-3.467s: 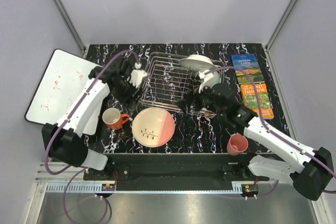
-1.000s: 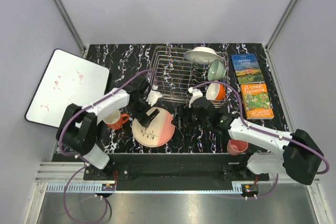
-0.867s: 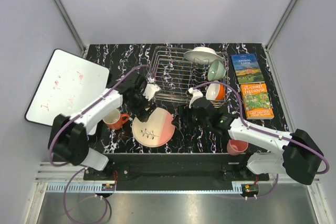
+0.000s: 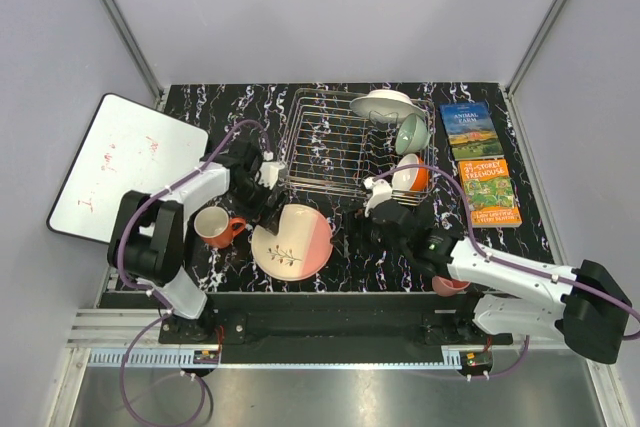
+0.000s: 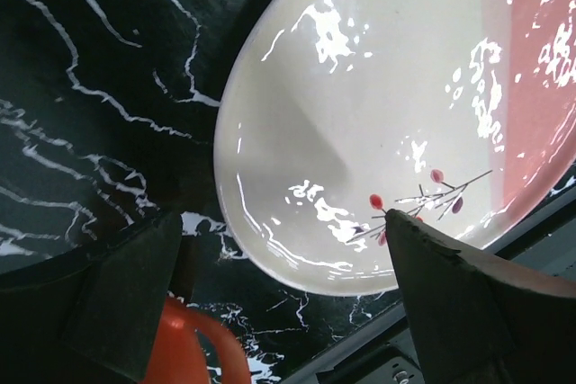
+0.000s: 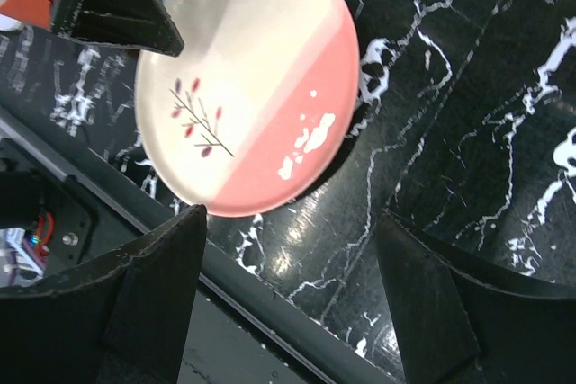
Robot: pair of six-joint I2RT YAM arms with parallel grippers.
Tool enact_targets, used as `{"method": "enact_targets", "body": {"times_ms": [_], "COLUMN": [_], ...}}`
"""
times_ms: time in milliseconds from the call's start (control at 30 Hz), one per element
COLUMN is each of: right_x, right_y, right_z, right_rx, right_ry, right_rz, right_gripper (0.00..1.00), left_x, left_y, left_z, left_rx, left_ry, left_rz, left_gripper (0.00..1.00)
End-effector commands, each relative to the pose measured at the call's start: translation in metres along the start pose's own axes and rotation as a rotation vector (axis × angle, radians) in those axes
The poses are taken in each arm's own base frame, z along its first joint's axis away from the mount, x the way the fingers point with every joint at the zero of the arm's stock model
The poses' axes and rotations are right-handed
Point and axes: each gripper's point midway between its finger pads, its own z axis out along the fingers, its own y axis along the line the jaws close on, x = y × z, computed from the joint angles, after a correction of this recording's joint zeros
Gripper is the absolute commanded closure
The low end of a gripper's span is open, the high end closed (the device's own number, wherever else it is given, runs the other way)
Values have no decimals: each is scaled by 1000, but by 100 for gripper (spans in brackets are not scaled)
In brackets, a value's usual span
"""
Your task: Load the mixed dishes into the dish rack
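The pink-and-cream plate (image 4: 293, 242) with its twig drawing lies flat on the table in front of the dish rack (image 4: 335, 152). My left gripper (image 4: 270, 209) hangs open over the plate's far left rim (image 5: 270, 249), and the orange-red mug (image 4: 213, 226) stands just to its left. My right gripper (image 4: 378, 232) is open over bare table right of the plate (image 6: 243, 87). The white plate (image 4: 385, 104), mint-green bowl (image 4: 411, 133) and orange bowl (image 4: 412, 175) sit at the rack's right end. The pink cup (image 4: 450, 282) peeks from under my right arm.
Two colourful books (image 4: 470, 129) (image 4: 488, 192) lie right of the rack. A white board (image 4: 125, 167) overhangs the table's left side. The table's front edge (image 6: 270, 312) runs some way in front of my right gripper's fingers.
The orange bowl now rests in the rack. My left gripper has drawn back left from above the plate's middle to its rim. My right arm has shifted right, away from the plate.
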Motion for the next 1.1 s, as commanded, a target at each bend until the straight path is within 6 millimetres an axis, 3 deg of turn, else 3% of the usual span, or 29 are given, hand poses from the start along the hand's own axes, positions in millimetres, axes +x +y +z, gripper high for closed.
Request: {"method": "enact_targets", "body": {"times_ms": [0, 267, 400, 533, 700, 867, 1067], "right_x": [-9, -8, 1, 8, 18, 18, 21], "right_y": [2, 2, 1, 7, 3, -15, -19], "right_z": [1, -4, 9, 27, 46, 50, 55], "right_rx": [27, 16, 30, 41, 67, 63, 58], "right_ry": [-20, -33, 19, 108, 191, 226, 248], "right_rz": [0, 20, 5, -28, -31, 48, 69], "right_gripper": [18, 19, 19, 20, 21, 21, 22], "left_x": [-7, -4, 3, 0, 0, 6, 10], "left_y": [-4, -8, -23, -25, -27, -30, -31], "left_z": [17, 32, 37, 35, 33, 37, 38], "left_rx": [30, 35, 61, 53, 65, 102, 114], "left_ry": [5, 42, 62, 40, 38, 68, 85], "left_rz": [39, 80, 132, 169, 194, 203, 216], "left_gripper": [1, 1, 1, 3, 21, 44, 57]}}
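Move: The left hand, wide open and low, straddles the pink-and-cream plate's left rim; the plate's middle is about 9 cm to its right, 6 cm back and 3 cm below. The orange mug stands some 13 cm to this hand's left, about level, and the dish rack's middle 23 cm ahead and 29 cm right. From the right hand, the plate lies roughly 14 cm left, level fore and aft, 11 cm down; the rack's middle 28 cm ahead, 6 cm right. The left hand sinks about 2 cm beside the rim, then slides some 3.5 cm to the right, its outer finger pushing the plate's rim along, and finally half closes with one finger outside the rim and the other over the plate, turning about 10 degrees clockwise. Meanwhile the right hand, still open, drops roughly 6 cm and edges forward towards the plate's right side, tipping its fingers farther down but ending above the table. ##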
